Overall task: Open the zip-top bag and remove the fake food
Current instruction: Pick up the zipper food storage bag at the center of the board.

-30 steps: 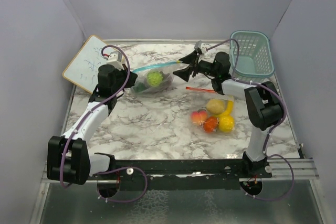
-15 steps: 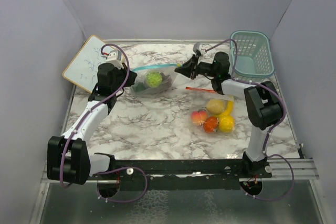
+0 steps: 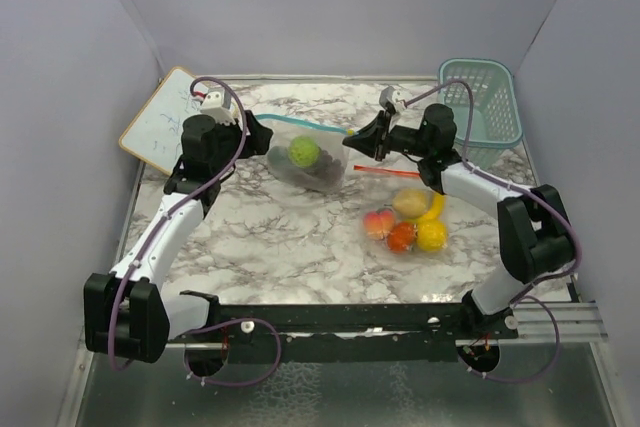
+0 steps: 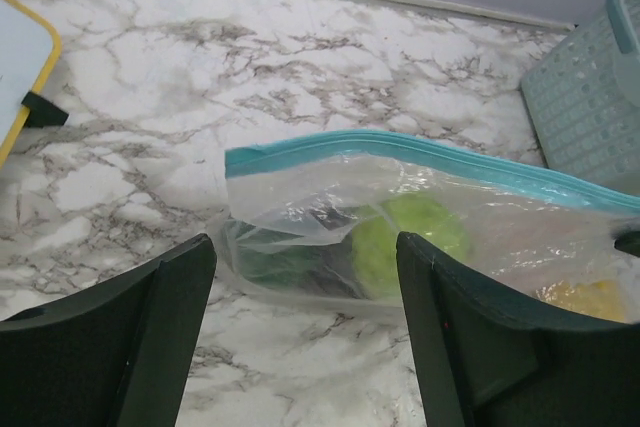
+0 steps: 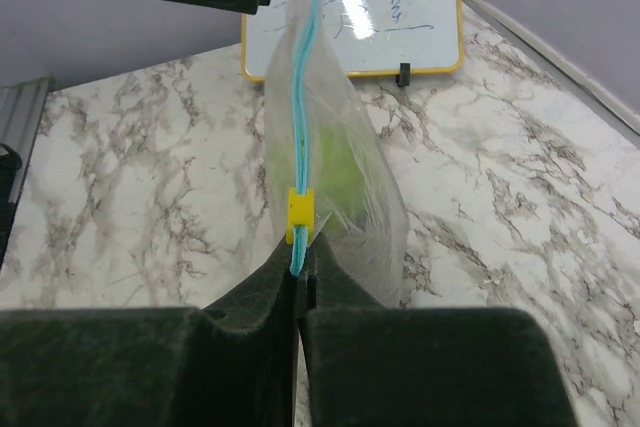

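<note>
A clear zip-top bag (image 3: 312, 159) with a teal zip strip (image 4: 420, 152) stands up on the marble. Inside it are a green ball (image 3: 304, 152) and darker fake food (image 4: 275, 262). My right gripper (image 5: 303, 269) is shut on the right end of the teal strip, just behind the yellow slider (image 5: 301, 215); from above it (image 3: 353, 140) sits at the bag's right end. My left gripper (image 4: 305, 282) is open, its fingers (image 4: 140, 337) apart from the bag, a little short of the bag's left end (image 3: 257, 131).
A second bag (image 3: 405, 219) with a red zip holds a peach, lemon, banana and tomato, right of centre. A teal basket (image 3: 482, 102) stands at the back right. A small whiteboard (image 3: 160, 119) leans at the back left. Grey walls enclose the table.
My left gripper opened and let go of the bag's left end. My right gripper shut on the zip's right end, and the bag shifted right and stood up.
</note>
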Available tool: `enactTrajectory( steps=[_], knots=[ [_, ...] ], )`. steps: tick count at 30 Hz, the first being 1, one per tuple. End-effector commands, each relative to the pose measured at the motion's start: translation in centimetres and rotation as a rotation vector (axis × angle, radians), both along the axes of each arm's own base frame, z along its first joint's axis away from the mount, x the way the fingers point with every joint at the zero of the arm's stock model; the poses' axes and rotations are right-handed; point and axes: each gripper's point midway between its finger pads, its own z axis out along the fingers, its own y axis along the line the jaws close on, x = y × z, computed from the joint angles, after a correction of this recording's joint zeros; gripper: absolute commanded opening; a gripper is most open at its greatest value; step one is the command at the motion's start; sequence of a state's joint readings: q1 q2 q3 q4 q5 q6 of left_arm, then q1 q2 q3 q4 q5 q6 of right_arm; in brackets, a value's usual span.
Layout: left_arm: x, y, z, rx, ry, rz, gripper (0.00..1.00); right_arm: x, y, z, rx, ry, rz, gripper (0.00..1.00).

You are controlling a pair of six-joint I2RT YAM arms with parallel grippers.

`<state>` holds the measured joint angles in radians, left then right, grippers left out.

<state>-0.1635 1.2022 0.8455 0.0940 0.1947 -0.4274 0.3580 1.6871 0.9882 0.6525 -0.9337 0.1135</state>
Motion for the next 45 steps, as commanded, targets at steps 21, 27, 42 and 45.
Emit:
enactTrajectory(
  steps=[21, 27, 42, 45],
  knots=[
    [-7.1, -16.4, 8.8, 0.237, -0.61, -1.091, 0.77, -6.2, -2.4, 2.7, -0.03, 0.013, 0.023, 0.01],
    [-6.5, -18.3, 8.2, 0.278, -0.619, -1.25, 0.72, -8.0, -2.4, 3.1, -0.027, 0.02, 0.079, 0.01],
    [-8.4, -21.5, 3.5, 0.27, -0.536, -1.418, 0.55, -7.9, -2.0, 3.4, 0.001, 0.054, 0.097, 0.01],
    [-8.8, -22.0, 3.6, 0.25, -0.535, -1.441, 0.27, -8.0, -2.1, 3.7, 0.005, 0.05, 0.097, 0.01]
  ],
)
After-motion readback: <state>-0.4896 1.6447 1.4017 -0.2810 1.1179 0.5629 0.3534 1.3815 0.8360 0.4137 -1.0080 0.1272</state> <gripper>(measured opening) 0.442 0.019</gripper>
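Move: The bag's yellow zip slider is about 20 cm to the right of my empty left hand, practically level with it fore and aft and in height; the green fruit in the bag lies some 10 cm right and 9 cm below. My right hand already pinches the zip's end, with the slider 2 cm to its left. From that hand the second bag's red zip is about 10 cm right and 2 cm back, and the peach 8 cm right and 15 cm back, both some 12 cm lower. I swing my left hand up and back, then arc right over the bag and down, ending roughly 21 cm right and 8 cm back, swivelling it about 80 degrees clockwise to face my right hand. Its open fingers straddle the blue zip by the slider and close partway. My shut right hand keeps its pinch and draws the zip end back about 8 cm, slightly up. ##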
